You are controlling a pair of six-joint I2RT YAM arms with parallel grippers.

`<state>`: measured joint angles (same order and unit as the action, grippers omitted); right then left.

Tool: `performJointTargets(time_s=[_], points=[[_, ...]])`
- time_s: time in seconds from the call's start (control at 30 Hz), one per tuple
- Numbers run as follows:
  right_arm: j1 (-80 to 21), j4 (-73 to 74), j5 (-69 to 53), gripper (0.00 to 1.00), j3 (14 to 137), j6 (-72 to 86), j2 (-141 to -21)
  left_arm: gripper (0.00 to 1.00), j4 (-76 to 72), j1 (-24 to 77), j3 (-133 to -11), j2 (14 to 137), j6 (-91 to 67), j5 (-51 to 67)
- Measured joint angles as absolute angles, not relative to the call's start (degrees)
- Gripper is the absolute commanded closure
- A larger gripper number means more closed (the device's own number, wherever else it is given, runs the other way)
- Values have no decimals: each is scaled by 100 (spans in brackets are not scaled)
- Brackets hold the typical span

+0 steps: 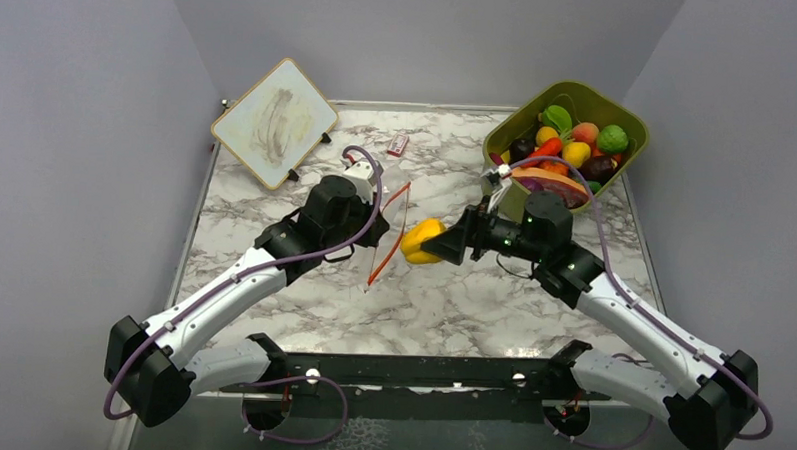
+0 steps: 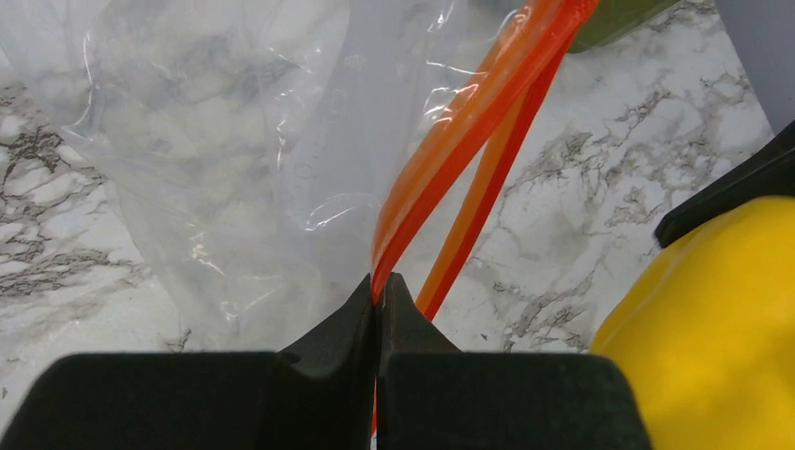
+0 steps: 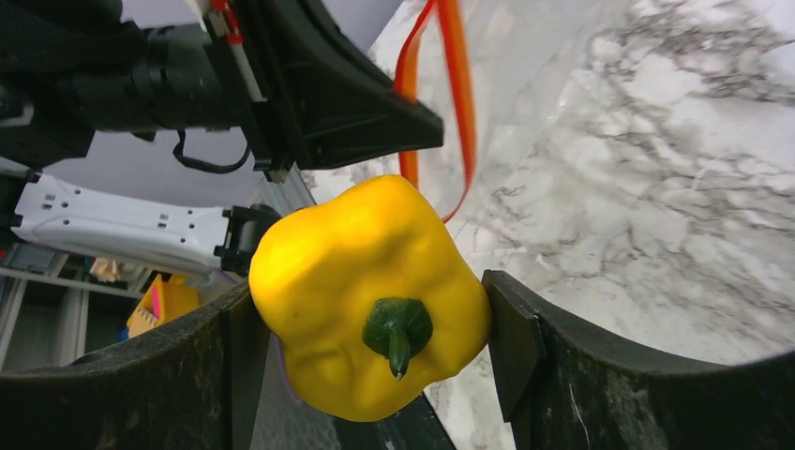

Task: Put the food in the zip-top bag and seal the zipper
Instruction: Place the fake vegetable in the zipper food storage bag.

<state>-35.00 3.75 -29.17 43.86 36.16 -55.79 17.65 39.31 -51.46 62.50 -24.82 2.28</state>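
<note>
My left gripper (image 2: 380, 286) is shut on one orange-red strip of the zipper (image 2: 469, 112) and holds the clear zip-top bag (image 2: 234, 141) up off the marble. The second strip hangs apart from the first, so the mouth (image 1: 389, 235) gapes toward the right. A piece of food, a yellow toy pepper (image 3: 366, 281) with a green stem, sits between the fingers of my right gripper (image 3: 370, 319), which is shut on it. The pepper (image 1: 421, 241) hovers just right of the bag's mouth, close to the zipper (image 3: 459, 103). It also shows at the right edge of the left wrist view (image 2: 712, 328).
An olive-green tub (image 1: 634, 123) with several more toy fruits and vegetables stands at the back right, behind my right arm. A white board (image 1: 274, 122) leans at the back left. A small red-white packet (image 1: 398, 144) lies near the back middle.
</note>
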Motion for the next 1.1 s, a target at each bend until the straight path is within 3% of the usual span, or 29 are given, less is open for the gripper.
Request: performJointTargets(time_s=[0.4,0.8,1.1], points=[[-4652,-504,-1887,61,4386,3879,-6320,100,1787,3911,-5301,6086,-2692,617],[-4720,-397,-528,66,4086,3898,-6372,100,1852,3900,-5312,5811,-2753,875],[-4777,-395,-233,69,4088,3940,-6390,100,1850,3900,-5315,5811,-2786,1050]])
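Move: The yellow pepper in my right hand is bound for the bag's mouth, about 7 cm left, 3 cm ahead and 5 cm below that hand. The left fingertips pinching one lip stand roughly 8 cm left, 3 cm ahead and 4 cm lower; the green bin is some 22 cm right, 15 cm ahead and 14 cm below. From my left hand, the pepper lies about 8 cm right, 3 cm back and 4 cm higher. I swing the pepper left about 5 cm towards the mouth, then sink it 3–4 cm more while easing forward and a little back right, turning the hand some 15 degrees clockwise and keeping my grip. Meanwhile my left hand, still pinching its lip, lifts about 4 cm and draws back a little so the pepper comes beneath that lip. ##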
